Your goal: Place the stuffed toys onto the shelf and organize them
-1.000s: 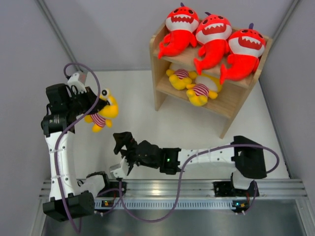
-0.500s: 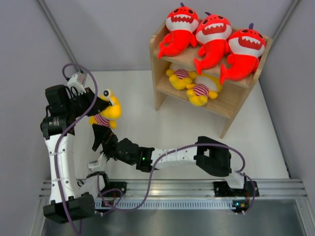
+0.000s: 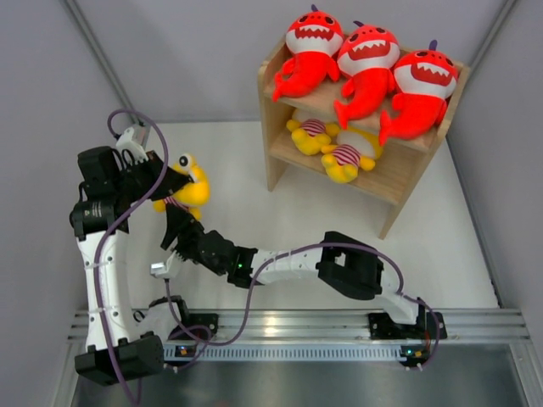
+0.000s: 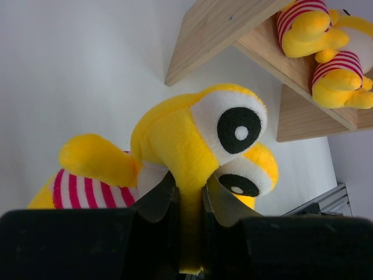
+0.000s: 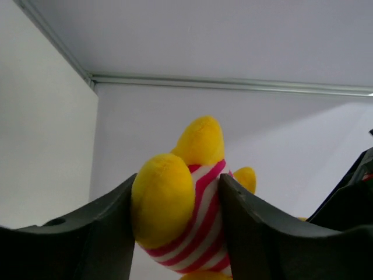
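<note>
A yellow stuffed toy (image 3: 193,188) in a red-and-white striped shirt hangs in the air at the left. My left gripper (image 3: 172,181) is shut on the back of its head (image 4: 198,134), with the fingers (image 4: 158,201) pinching the plush. My right gripper (image 3: 176,220) reaches up from below and its fingers (image 5: 245,216) press on both sides of the striped body and a leg (image 5: 175,216). The wooden shelf (image 3: 409,183) stands at the back right. Three red sharks (image 3: 366,55) sit on its top tier and two yellow toys (image 3: 335,146) lie on the lower tier.
The right arm (image 3: 339,264) stretches across the front of the table to the left. Grey walls close in on both sides. The shelf's side panel (image 4: 204,29) and its two yellow toys (image 4: 326,52) show in the left wrist view.
My right gripper has swung left and up from the table's front middle to the hanging toy and now grips its lower body. My left gripper has held the toy nearly still.
</note>
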Controlling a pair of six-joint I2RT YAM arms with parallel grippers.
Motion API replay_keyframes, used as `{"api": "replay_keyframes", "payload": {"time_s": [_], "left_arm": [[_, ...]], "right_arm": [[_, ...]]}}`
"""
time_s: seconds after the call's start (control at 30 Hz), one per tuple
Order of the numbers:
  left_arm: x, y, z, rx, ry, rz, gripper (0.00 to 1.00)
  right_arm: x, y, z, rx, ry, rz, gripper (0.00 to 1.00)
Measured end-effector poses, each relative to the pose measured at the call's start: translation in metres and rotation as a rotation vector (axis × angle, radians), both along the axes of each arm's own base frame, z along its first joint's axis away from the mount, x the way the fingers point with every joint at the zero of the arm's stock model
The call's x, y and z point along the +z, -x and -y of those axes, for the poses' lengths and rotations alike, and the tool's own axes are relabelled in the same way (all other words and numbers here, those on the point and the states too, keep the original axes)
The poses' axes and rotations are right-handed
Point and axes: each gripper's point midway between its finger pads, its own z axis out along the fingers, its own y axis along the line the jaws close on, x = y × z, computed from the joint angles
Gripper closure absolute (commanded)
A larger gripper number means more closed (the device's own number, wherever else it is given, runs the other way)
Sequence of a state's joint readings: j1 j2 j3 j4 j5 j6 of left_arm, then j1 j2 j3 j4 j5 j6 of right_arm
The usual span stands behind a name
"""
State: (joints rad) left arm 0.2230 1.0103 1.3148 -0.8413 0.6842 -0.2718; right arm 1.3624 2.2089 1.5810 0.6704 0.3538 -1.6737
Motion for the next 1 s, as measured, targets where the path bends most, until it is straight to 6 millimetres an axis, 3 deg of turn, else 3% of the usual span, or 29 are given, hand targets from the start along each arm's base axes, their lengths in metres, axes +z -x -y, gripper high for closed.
{"api": "replay_keyframes", "payload": {"time_s": [0.07,0.13,0.27,0.3,0.4,0.43,0.5,0.73,0.87,1.0], "left_arm": [[0.0,0.0,0.0,-0.002,0.002,0.0,1.0],[0.002,0.0,0.001,-0.009,0.004,0.007,1.0],[0.003,-0.001,0.001,-0.012,0.001,0.015,1.0],[0.003,-0.001,0.002,-0.014,-0.001,0.016,0.94],[-0.001,-0.001,0.001,-0.02,-0.016,0.014,0.45],[-0.002,-0.002,0.0,-0.023,-0.028,0.015,0.17],[-0.006,-0.004,-0.004,-0.019,-0.056,0.018,0.05],[-0.013,-0.02,-0.027,0.027,-0.202,0.036,0.02],[-0.009,-0.031,-0.045,0.062,-0.299,0.059,0.02],[-0.01,-0.04,-0.052,0.058,-0.351,0.065,0.02]], "right_arm": [[0.008,-0.002,-0.002,-0.008,-0.022,0.01,0.63],[0.015,-0.005,-0.002,-0.02,-0.038,0.022,1.0],[0.023,-0.01,0.003,-0.053,-0.077,0.027,1.0],[0.02,-0.01,0.005,-0.058,-0.08,0.019,1.0],[0.012,-0.011,0.018,-0.076,-0.076,-0.038,1.0],[0.007,-0.01,0.024,-0.082,-0.064,-0.074,1.0],[-0.003,-0.008,0.04,-0.097,-0.027,-0.182,1.0],[0.02,0.026,0.105,-0.076,-0.057,-0.627,1.0],[0.034,0.049,0.155,-0.071,-0.095,-0.853,1.0],[0.044,0.057,0.202,-0.101,-0.142,-1.034,1.0]]}}
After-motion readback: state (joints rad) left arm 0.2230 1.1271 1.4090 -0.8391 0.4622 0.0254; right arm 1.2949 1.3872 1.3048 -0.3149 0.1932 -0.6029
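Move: The yellow toy, still held by the left gripper at its head, has its middle about 4 cm ahead of the right hand, 2 cm to the right and 3 cm higher. That middle sits some 5 cm below the left hand point and 2 cm to its left, neither ahead nor back. From the right hand, the two yellow toys on the lower shelf lie slightly below: the nearer-edge one about 40 cm right and 15 cm ahead, the farther one 32 cm right and 22 cm ahead. Nearly in place, the right hand finishes closing its fingers on the toy's leg end before the left gripper opens wide and lets go of the head. The right hand then swings about 20 cm to the right with the toy, towards the shelf, also drawing back and rising some, its fingers tipping down roughly 60 degrees. The emptied left hand eases off left and forward, rolling its left side up. ##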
